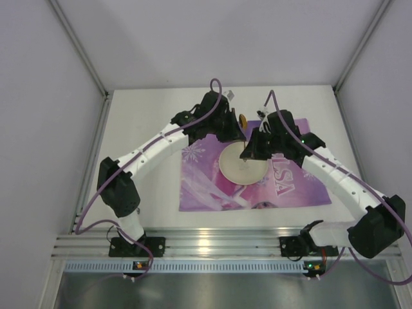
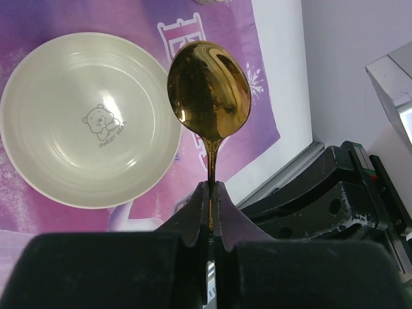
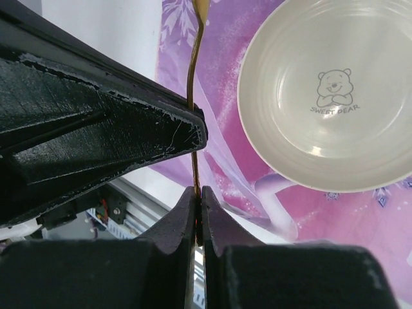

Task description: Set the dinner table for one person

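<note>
A gold spoon (image 2: 209, 90) hangs in the air above the purple placemat (image 1: 212, 190) on the white dinner table (image 1: 148, 109). My left gripper (image 2: 212, 188) is shut on its thin handle just below the spoon's bowl. My right gripper (image 3: 197, 191) is shut on the same handle (image 3: 191, 71) farther along, close against a left finger (image 3: 96, 135). From above, the spoon's bowl (image 1: 243, 121) shows between the two wrists. A cream bowl (image 1: 243, 166) with a bear drawing (image 3: 333, 90) sits on the placemat below, empty and untouched.
The placemat's printed edge and bare white table (image 2: 283, 71) lie beyond the spoon. An aluminium rail (image 1: 212, 243) runs along the near edge by the arm bases. Grey walls enclose the table on three sides. A black part of the right arm (image 2: 341, 199) sits close beside my left gripper.
</note>
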`<action>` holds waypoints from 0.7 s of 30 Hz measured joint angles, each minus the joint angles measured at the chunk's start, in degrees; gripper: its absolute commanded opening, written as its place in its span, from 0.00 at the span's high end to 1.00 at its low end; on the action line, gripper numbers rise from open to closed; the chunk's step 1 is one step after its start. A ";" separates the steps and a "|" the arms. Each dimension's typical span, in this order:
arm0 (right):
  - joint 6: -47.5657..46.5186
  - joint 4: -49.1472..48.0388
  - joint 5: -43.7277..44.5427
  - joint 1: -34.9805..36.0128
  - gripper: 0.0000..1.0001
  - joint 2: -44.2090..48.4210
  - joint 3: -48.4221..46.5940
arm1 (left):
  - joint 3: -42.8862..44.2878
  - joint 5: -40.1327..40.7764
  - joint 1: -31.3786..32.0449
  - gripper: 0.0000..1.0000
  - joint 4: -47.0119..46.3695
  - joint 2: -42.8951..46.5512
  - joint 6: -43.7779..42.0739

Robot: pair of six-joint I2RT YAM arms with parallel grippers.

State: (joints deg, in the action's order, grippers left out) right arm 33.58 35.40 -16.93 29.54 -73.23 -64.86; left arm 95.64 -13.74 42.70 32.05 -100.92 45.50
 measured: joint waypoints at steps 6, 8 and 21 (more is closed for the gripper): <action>0.63 1.27 3.50 0.37 1.00 4.07 1.88 | -0.57 -0.87 0.90 1.00 -1.64 0.02 0.46; 1.05 1.97 4.50 0.37 1.00 5.79 2.71 | -0.94 -1.55 1.20 1.00 -2.29 0.02 0.96; 3.52 4.79 10.38 -0.39 1.00 12.37 7.26 | -1.03 -1.66 0.66 0.29 0.02 -2.67 0.11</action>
State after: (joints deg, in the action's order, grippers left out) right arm 37.10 40.18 -6.55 29.15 -60.86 -57.60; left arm 94.61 -15.40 43.35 32.08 -103.59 45.60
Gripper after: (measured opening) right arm 0.018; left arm 0.658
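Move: Both hands already hold the spoon, left at its neck, right on its handle. From the right hand the ELSA lettering on the mat is about 15 cm right, 3 ahead and 18 below; the plate lies about 5 ahead, 1 right; the cup about 16 ahead, 18 right, near table height. From the left hand the lettering is some 18 cm right, 2 back, 22 below. The left hand opens and sinks about 3 cm, while the right, pinching the handle, carries the spoon 5 cm right and slightly back. ##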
